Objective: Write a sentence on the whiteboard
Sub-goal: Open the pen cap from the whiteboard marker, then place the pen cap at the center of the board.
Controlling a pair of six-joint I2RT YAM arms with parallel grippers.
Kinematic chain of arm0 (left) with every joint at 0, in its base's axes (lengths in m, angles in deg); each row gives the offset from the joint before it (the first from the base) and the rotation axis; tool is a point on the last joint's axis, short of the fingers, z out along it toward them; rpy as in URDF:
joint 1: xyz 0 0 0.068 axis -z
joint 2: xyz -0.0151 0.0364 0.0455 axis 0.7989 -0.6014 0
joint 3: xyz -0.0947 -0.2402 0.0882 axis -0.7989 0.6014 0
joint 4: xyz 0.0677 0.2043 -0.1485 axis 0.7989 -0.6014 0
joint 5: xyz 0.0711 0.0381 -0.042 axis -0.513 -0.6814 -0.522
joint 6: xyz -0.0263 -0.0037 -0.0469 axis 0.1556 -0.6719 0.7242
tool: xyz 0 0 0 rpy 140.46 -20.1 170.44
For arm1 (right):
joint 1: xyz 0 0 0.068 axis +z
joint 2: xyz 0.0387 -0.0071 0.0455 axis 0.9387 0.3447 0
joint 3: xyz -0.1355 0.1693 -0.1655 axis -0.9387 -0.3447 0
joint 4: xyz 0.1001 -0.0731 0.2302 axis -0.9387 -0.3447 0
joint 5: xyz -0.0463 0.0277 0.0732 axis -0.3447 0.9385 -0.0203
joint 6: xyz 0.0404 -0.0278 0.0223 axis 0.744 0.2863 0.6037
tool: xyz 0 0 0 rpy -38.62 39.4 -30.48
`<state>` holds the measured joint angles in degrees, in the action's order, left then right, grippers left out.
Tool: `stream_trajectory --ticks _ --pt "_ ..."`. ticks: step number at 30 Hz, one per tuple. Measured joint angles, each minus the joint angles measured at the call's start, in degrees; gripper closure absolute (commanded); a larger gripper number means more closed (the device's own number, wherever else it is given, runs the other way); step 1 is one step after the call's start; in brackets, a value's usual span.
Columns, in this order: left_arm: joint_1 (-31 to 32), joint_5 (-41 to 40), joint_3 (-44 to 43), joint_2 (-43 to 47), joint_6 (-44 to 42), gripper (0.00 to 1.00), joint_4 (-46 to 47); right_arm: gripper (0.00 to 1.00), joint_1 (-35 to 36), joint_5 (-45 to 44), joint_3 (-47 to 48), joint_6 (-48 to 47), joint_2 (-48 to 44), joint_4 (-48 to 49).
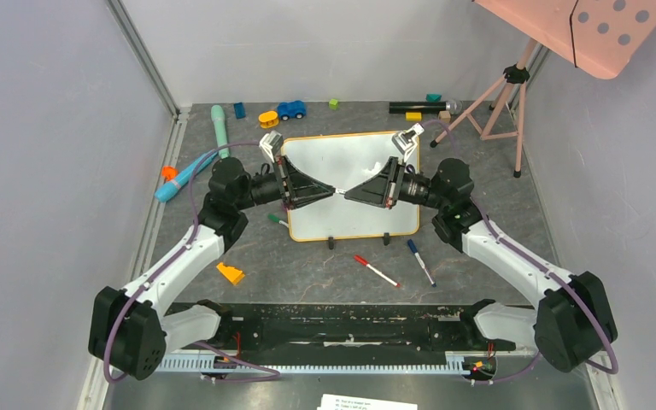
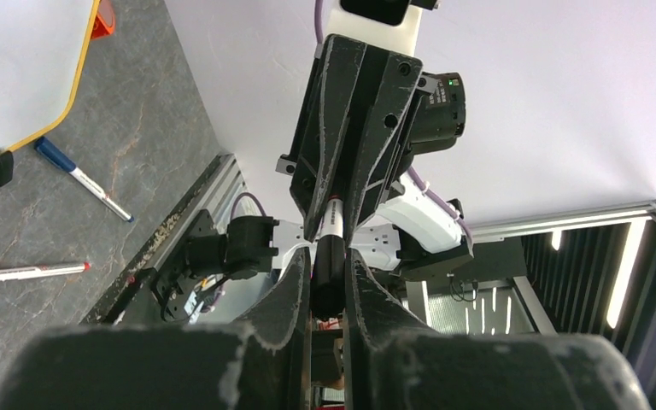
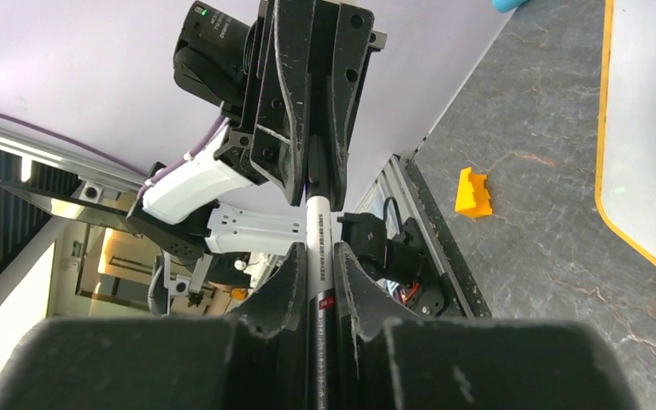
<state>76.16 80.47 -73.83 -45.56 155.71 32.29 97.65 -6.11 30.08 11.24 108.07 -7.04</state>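
Observation:
The whiteboard [image 1: 342, 158], white with a thin orange frame, stands tilted on black feet at the table's middle; its edge also shows in the left wrist view [image 2: 17, 68] and the right wrist view [image 3: 649, 128]. Its visible surface is plain white, and the sentence is not in view. Above the board my two grippers point tip to tip with one marker [image 1: 339, 191] between them. My left gripper [image 2: 329, 256] is shut on the marker's black end [image 2: 328, 278]. My right gripper [image 3: 318, 252] is shut on its white barrel [image 3: 317, 231].
A red marker [image 1: 376, 271] and a blue marker [image 1: 421, 261] lie in front of the board, and a green-capped one [image 1: 278, 220] lies at its left edge. An orange block [image 1: 231, 273] sits near left. Toys line the back wall; a pink tripod [image 1: 504, 94] stands back right.

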Motion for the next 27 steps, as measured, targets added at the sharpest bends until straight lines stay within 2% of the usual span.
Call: stream_trajectory --ticks 4,8,11,14,16,19,22,27 --pt "-2.64 1.68 0.22 0.28 0.02 0.98 -0.55 1.0 -3.06 2.38 -3.06 0.31 -2.82 0.44" --pt "-13.31 3.17 2.03 1.53 -0.11 0.98 -1.6 1.0 -9.49 5.46 -8.28 -0.15 -8.28 -1.51" --pt "-18.08 3.45 2.05 2.75 -3.67 0.98 -7.34 1.0 -9.75 6.16 -9.38 -2.47 -10.8 -5.03" --pt "-18.23 1.57 2.03 4.94 -9.62 0.98 -17.46 1.0 -9.68 5.92 -10.03 -6.32 -13.25 -10.8" --pt "-18.18 -2.86 1.84 6.95 -14.75 0.98 -26.99 1.0 -9.66 4.42 -8.98 -10.75 -13.84 -17.07" --pt "-18.29 -11.54 1.68 8.83 -21.46 0.98 -40.26 1.0 -9.68 -2.89 -3.21 -20.15 -13.92 -31.52" --pt "-18.29 -21.09 1.6 8.17 -26.53 0.98 -51.58 1.0 -9.7 -9.7 0.66 -26.29 -15.54 -38.73" --pt "-18.32 -30.4 1.77 3.54 -30.75 0.98 -60.76 1.0 -9.7 -18.45 3.8 -32.65 -20.59 -46.27"
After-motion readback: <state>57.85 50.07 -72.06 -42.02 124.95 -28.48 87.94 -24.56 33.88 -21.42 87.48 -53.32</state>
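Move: The whiteboard marker lies level between the hands, cap in the left fingers, barrel in the right; its middle is roughly 5 cm right of the left hand, 1 cm left of the right hand. From the right hand, the whiteboard's middle is about 12 cm ahead and 23 cm below; the red marker is some 5 cm back, 7 cm left and 30 cm down. The green marker is about 6 cm ahead, 10 cm left and 30 cm below the left hand. Both grips hold as the hands part sideways, the left keeping the black cap and the right the barrel. The left hand goes left and a little forward, then swings down and back, ending about 17 cm left and 20 cm lower, fingers tipping down. The right hand draws 10 cm right, dipping slightly, its fingers turning some 35 degrees down and forward over the whiteboard. ##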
